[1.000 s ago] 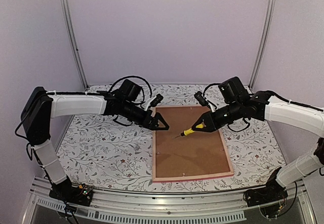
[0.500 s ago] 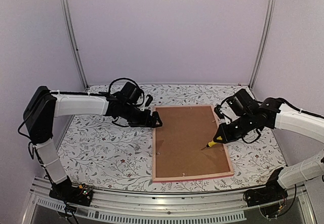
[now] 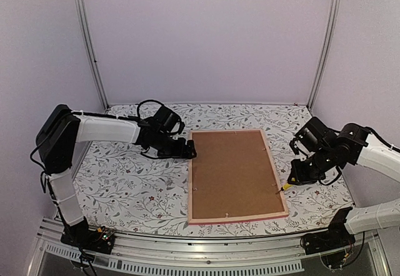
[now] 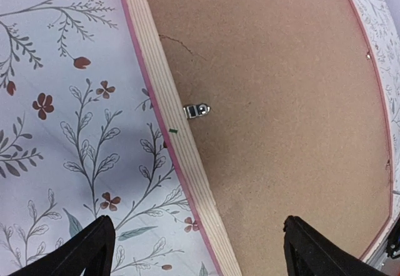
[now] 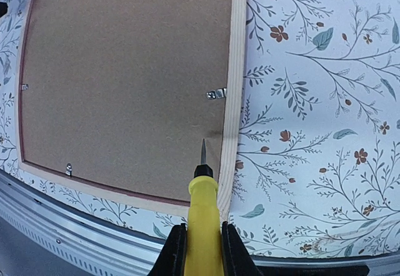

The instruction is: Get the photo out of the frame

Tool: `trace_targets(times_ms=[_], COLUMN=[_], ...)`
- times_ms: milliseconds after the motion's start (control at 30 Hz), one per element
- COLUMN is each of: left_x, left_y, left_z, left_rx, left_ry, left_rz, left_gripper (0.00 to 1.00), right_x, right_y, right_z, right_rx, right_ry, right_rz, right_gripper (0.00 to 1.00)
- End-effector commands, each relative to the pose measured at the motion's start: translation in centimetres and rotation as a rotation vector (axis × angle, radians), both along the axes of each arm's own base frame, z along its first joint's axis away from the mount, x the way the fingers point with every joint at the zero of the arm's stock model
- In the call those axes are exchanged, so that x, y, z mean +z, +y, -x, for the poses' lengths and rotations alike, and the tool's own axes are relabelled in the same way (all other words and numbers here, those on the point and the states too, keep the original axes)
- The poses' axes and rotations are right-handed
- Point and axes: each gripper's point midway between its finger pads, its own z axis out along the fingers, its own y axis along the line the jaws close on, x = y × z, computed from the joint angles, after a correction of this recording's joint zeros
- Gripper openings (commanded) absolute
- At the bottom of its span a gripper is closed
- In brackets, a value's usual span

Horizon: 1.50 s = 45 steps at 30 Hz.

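The frame point(image 3: 189, 182) lies face down on the floral table, its pink edge around a brown backing board point(image 3: 232, 173). The photo is hidden under that board. My left gripper point(image 3: 187, 149) is open low over the frame's far left edge; in the left wrist view its jaws point(image 4: 199, 251) straddle the wooden rim point(image 4: 164, 101) near a metal tab point(image 4: 196, 110). My right gripper point(image 5: 201, 251) is shut on a yellow-handled screwdriver point(image 5: 203, 213). The tool's tip points at the board just inside the right rim point(image 5: 236, 57), below another tab point(image 5: 216, 93).
More small metal tabs point(image 5: 69, 168) hold the board along the near and left sides. The floral tablecloth point(image 3: 125, 182) surrounds the frame. The table's metal front rail point(image 3: 200, 251) runs close to the frame's near edge, and walls close in the back and sides.
My right arm has carried the screwdriver from the middle of the board out to its right edge, nearer the front. My left gripper has dropped and drawn back slightly onto the frame's left edge.
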Motion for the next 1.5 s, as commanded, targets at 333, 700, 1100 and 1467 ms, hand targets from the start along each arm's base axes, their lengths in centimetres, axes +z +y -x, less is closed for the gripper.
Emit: trace_targets(times_ms=[333,700,1100,1467], left_x=[-1.7,-2.8,-3.2,-3.0], left_y=[1.1,2.0,3.4,2.9], left_z=[-1.3,-1.8,-3.3,-3.8], left_rx=[0.076,0.098,0.104,0.092], left_ry=[-0.048,-0.051,-0.042,-0.037], left_rz=[-0.101,-0.166,-0.190,-0.167], left_gripper=[0.96,0.96,0.96,0.96], right_x=[-1.4,-2.6,-4.1,-1.8], right_y=[-2.1,-1.0,1.4,0.0], right_z=[-0.5,-1.2,-3.4,-4.9], right_rx=[-0.137,-0.191,-0.186,-0.228], right_ry=[-0.083,-0.107,-0.144,-0.228], right_rz=[0.082,0.074,0.041,0.124], right_gripper=[0.00,0.00,0.00,0.00])
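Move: The lower right clip on the frame's back lies about 9 cm ahead of the right hand, 2 cm to its left and 12 cm below. The upper right clip is some 17 cm beyond it, and the bottom clip 12 cm nearer and 19 cm to its left. Some 5 cm below the left hand, the left rail has its middle about 2 cm back and 1 cm left; the lower right clip is 31 cm right of that hand, 11 cm back and 5 cm below. Towards the lower right clip goes the screwdriver, still gripped in the right hand: a short dip back and right, then forward along the right rail, ending about 5 cm ahead and 2 cm lower, turned some 13 degrees clockwise and tilted so the tip swings forward. The open left hand drifts forward, left and down, roughly 3 cm each way, over the left rail. ##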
